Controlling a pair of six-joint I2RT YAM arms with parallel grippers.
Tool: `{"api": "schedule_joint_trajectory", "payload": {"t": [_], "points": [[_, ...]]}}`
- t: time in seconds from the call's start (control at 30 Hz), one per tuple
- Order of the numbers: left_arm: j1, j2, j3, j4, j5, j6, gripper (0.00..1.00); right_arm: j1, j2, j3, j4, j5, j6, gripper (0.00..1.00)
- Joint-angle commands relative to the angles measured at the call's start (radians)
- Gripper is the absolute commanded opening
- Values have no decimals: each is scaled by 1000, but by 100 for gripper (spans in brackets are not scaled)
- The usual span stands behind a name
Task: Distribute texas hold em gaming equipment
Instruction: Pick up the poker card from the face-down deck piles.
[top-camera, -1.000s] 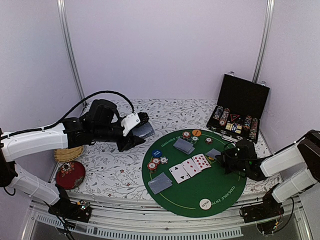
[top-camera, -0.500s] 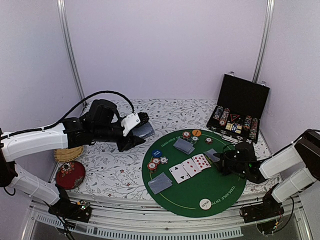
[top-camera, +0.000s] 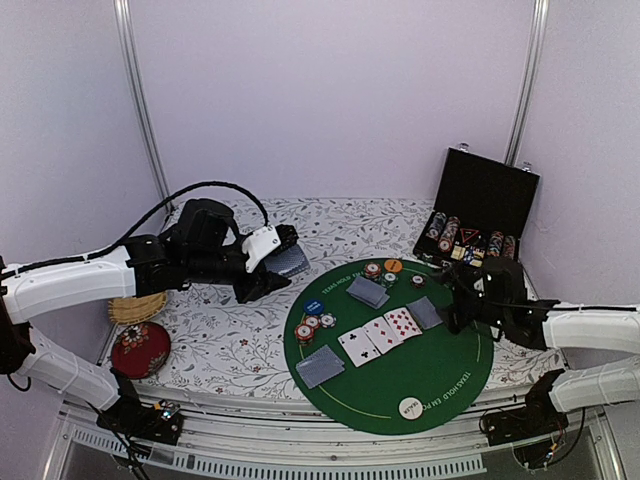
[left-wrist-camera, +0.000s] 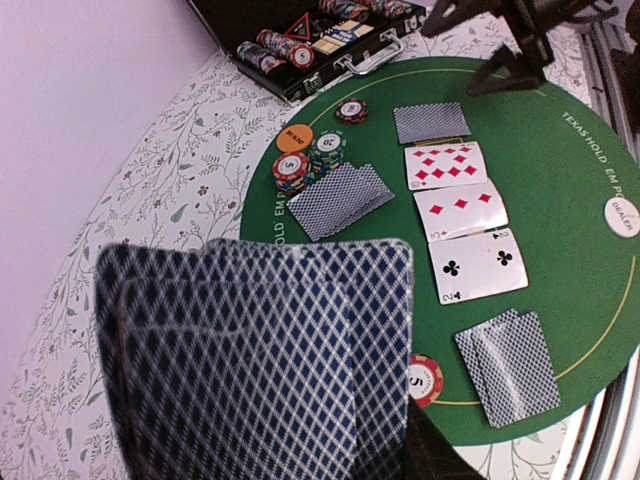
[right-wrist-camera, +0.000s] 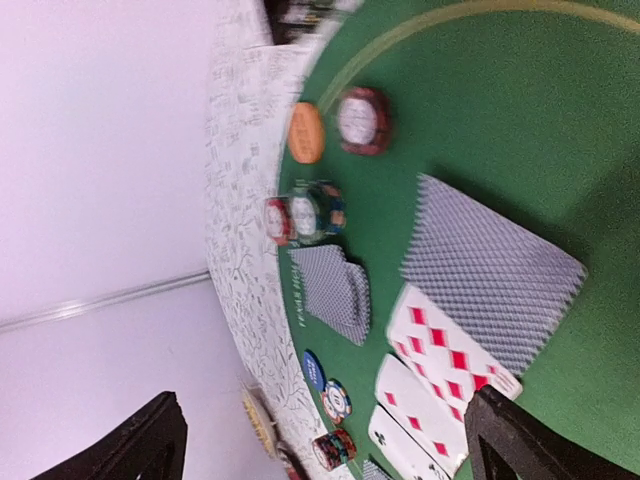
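Observation:
A fanned deck of blue-backed playing cards (left-wrist-camera: 260, 360) fills the left wrist view, and my left gripper (top-camera: 278, 258) is shut on it above the floral cloth, left of the green mat (top-camera: 400, 375). My right gripper (top-camera: 452, 303) hangs open over the mat's right side, its fingers (right-wrist-camera: 150, 440) wide apart with nothing between them. A face-down card (top-camera: 425, 312) lies just left of it, beside three face-up cards (top-camera: 381, 333). Two face-down pairs (top-camera: 367, 291) (top-camera: 320, 366), chip stacks (top-camera: 378, 272) (top-camera: 310, 326), an orange disc (top-camera: 393, 266), a blue disc (top-camera: 314, 307) and a white dealer button (top-camera: 410, 407) also lie on the mat.
An open black chip case (top-camera: 480, 200) stands at the back right, its trays full of chips. A woven basket (top-camera: 137, 307) and a red round cushion (top-camera: 140, 349) sit at the table's left edge. Metal frame posts rise behind the table.
My right gripper has opened and let go of the face-down card, which now lies beside the face-up row; the gripper has lifted. The left arm has not moved.

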Motion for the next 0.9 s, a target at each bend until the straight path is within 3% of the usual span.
{"api": "schedule_joint_trajectory", "payload": {"t": [0.0, 0.07, 0.17, 0.3, 0.5, 0.67, 0.87], "points": [[-14, -18, -1, 18, 2, 2, 46, 9, 39, 252, 16, -63, -791, 99], [-16, -16, -1, 16, 3, 4, 46, 18, 108, 391, -32, -259, -1064, 99], [-17, -16, 1, 16, 10, 3, 45, 36, 213, 544, -75, -587, -1329, 99], [-19, -18, -3, 16, 11, 7, 45, 119, 353, 716, -103, -690, -1510, 98], [-21, -16, -4, 16, 8, 10, 45, 172, 596, 946, -92, -775, -1542, 98], [-21, -19, -4, 16, 7, 10, 45, 226, 705, 1040, -87, -773, -1606, 100], [-23, -12, -4, 18, 9, 9, 45, 248, 807, 1109, -25, -741, -1547, 100]]}}
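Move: The face-down deck, gripped in the left fingers, lies about 32 cm to the right hand's left, 14 cm higher and 2 cm back. About 4 cm left of the right hand is the newly laid face-down card, and roughly 18 cm left and 4 cm ahead a small face-down pile, both some 6 cm below. The deck sits just past the left hand's own pads, about 3 cm right, 2 cm ahead and 2 cm lower. Towards the deck that the left hand keeps holding still, the right hand sweeps about 30 cm left over the table, first rising nearly 20 cm with a brief forward bulge, then sinking some 4 cm and slowing. Its wrist rolls and swings counter-clockwise until the fingers point left, nearly level, wide open around the deck's near edge; touching can't be made out. ##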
